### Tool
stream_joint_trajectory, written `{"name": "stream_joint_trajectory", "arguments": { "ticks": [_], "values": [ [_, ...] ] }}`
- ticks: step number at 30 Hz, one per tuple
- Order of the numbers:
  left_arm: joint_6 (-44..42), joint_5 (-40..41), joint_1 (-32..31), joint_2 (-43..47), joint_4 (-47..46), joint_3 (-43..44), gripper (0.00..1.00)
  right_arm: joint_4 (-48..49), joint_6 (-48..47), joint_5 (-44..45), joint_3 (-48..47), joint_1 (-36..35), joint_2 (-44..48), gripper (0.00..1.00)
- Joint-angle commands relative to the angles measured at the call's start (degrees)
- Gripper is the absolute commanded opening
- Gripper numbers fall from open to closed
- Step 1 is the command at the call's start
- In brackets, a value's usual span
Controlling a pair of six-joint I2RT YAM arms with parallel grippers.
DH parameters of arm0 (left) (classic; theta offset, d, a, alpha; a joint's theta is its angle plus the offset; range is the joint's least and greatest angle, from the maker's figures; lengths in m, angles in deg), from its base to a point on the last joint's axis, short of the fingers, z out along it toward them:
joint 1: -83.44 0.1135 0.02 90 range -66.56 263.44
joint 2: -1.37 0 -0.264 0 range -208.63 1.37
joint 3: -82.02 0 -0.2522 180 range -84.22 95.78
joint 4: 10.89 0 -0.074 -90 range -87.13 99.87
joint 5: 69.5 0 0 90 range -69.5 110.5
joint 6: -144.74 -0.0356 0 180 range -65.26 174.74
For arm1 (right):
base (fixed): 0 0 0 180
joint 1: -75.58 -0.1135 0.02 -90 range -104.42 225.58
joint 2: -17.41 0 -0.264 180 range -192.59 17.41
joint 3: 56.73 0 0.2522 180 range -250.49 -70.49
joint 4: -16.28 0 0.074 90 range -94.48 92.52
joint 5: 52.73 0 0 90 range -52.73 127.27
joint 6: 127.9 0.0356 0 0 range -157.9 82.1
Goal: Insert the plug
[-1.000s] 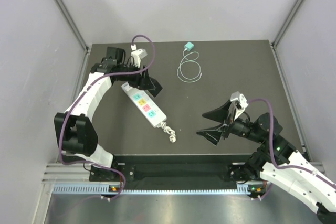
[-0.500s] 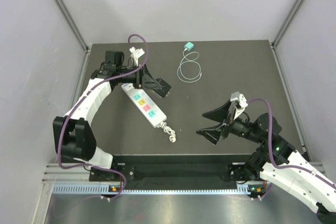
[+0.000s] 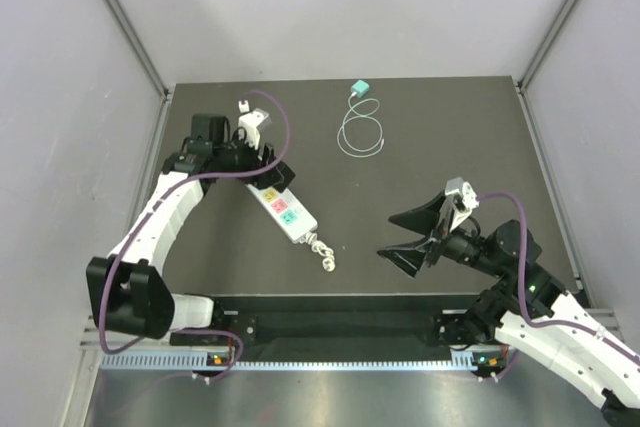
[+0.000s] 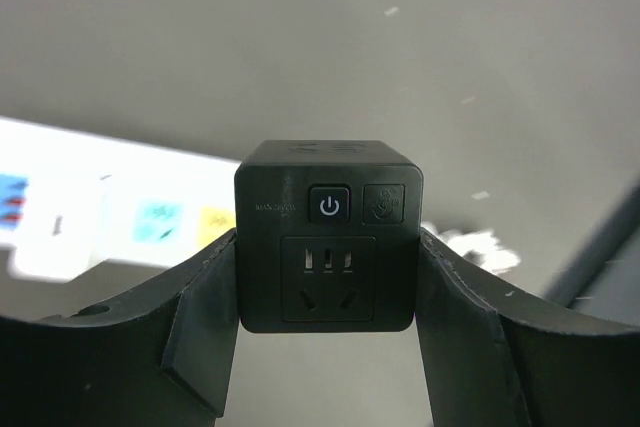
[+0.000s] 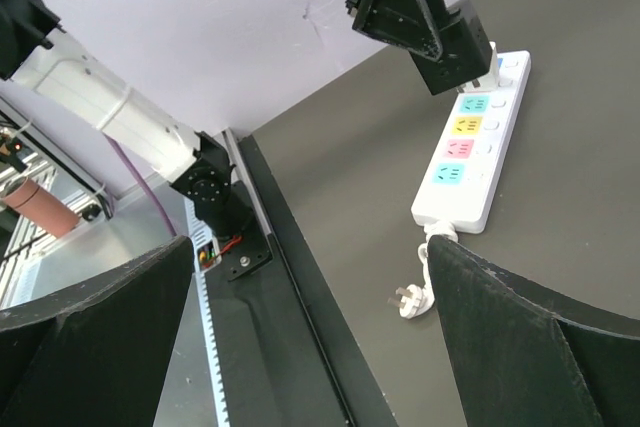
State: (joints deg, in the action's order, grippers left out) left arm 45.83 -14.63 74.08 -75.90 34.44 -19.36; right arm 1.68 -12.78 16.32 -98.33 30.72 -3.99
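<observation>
My left gripper (image 3: 272,173) is shut on a black cube adapter (image 4: 328,237) with a power button and a socket face, gripped by its two sides. It hangs over the far end of the white power strip (image 3: 283,209), which has coloured sockets. In the right wrist view the adapter (image 5: 455,52) sits just above the strip's end (image 5: 470,147); whether they touch I cannot tell. The strip shows blurred in the left wrist view (image 4: 100,217). My right gripper (image 3: 405,237) is open and empty, above the table right of the strip.
The strip's short coiled cord ends in a white plug (image 3: 325,259) near the front edge, also in the right wrist view (image 5: 412,299). A teal charger (image 3: 360,88) with a looped white cable (image 3: 360,135) lies at the back. The table's front rail (image 5: 300,277) runs below my right gripper.
My left gripper swung out to the right, then back left and turned, bringing the black adapter over the strip's far end. The right arm barely moved.
</observation>
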Motion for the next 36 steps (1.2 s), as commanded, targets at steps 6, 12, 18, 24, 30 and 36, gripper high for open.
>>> {"name": "stream_joint_trajectory", "arguments": {
  "ticks": [6,12,18,24,30,36],
  "values": [
    [-15.43,10.25,-0.04,-2.52,1.01,-1.94,0.0,1.98,0.71,-0.23,-0.2,0.39,-1.62,1.0],
    [-17.9,11.05,-0.04,-6.66,2.18,0.96,0.0,1.63,0.37,-0.14,-0.2,0.39,-1.62,1.0],
    [-17.37,10.7,-0.04,-11.75,2.62,3.08,0.0,1.02,-0.51,-0.41,-1.69,0.39,-2.94,1.0],
    [-17.72,12.02,0.05,-12.99,2.88,2.11,0.0,-0.91,-1.74,0.38,-2.66,0.39,-3.11,1.0],
    [-17.9,10.8,0.05,-13.25,4.02,1.41,0.0,-1.18,-2.19,0.56,-3.19,0.39,-3.55,1.0],
    [-17.46,10.97,0.05,-14.22,2.01,-1.48,0.0,-1.0,-1.92,0.3,-3.02,0.39,-3.55,1.0]
  ]
}}
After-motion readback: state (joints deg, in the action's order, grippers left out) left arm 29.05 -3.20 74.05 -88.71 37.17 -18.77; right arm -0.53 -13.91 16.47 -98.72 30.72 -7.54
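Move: The left hand grips the black cube plug; the yellow socket of the power strip lies about 3 cm ahead, 3 cm to its left and some 12 cm below. The white charger already in the strip stands about 8 cm ahead and 8 cm left, and the pink socket is about 1 cm left and level fore-and-aft. From the idle right hand the yellow socket is roughly 23 cm ahead, 30 cm left and 21 cm below. Down some 9 cm and about 4 cm to the left, the left hand lowers the gripped black cube onto the yellow socket, easing forward a couple of centimetres near the bottom. The wrist tilts by about 20 degrees so the fingers point more steeply down; then the hand stays there, fingers keeping their hold. The empty right hand sinks about 2 cm. ##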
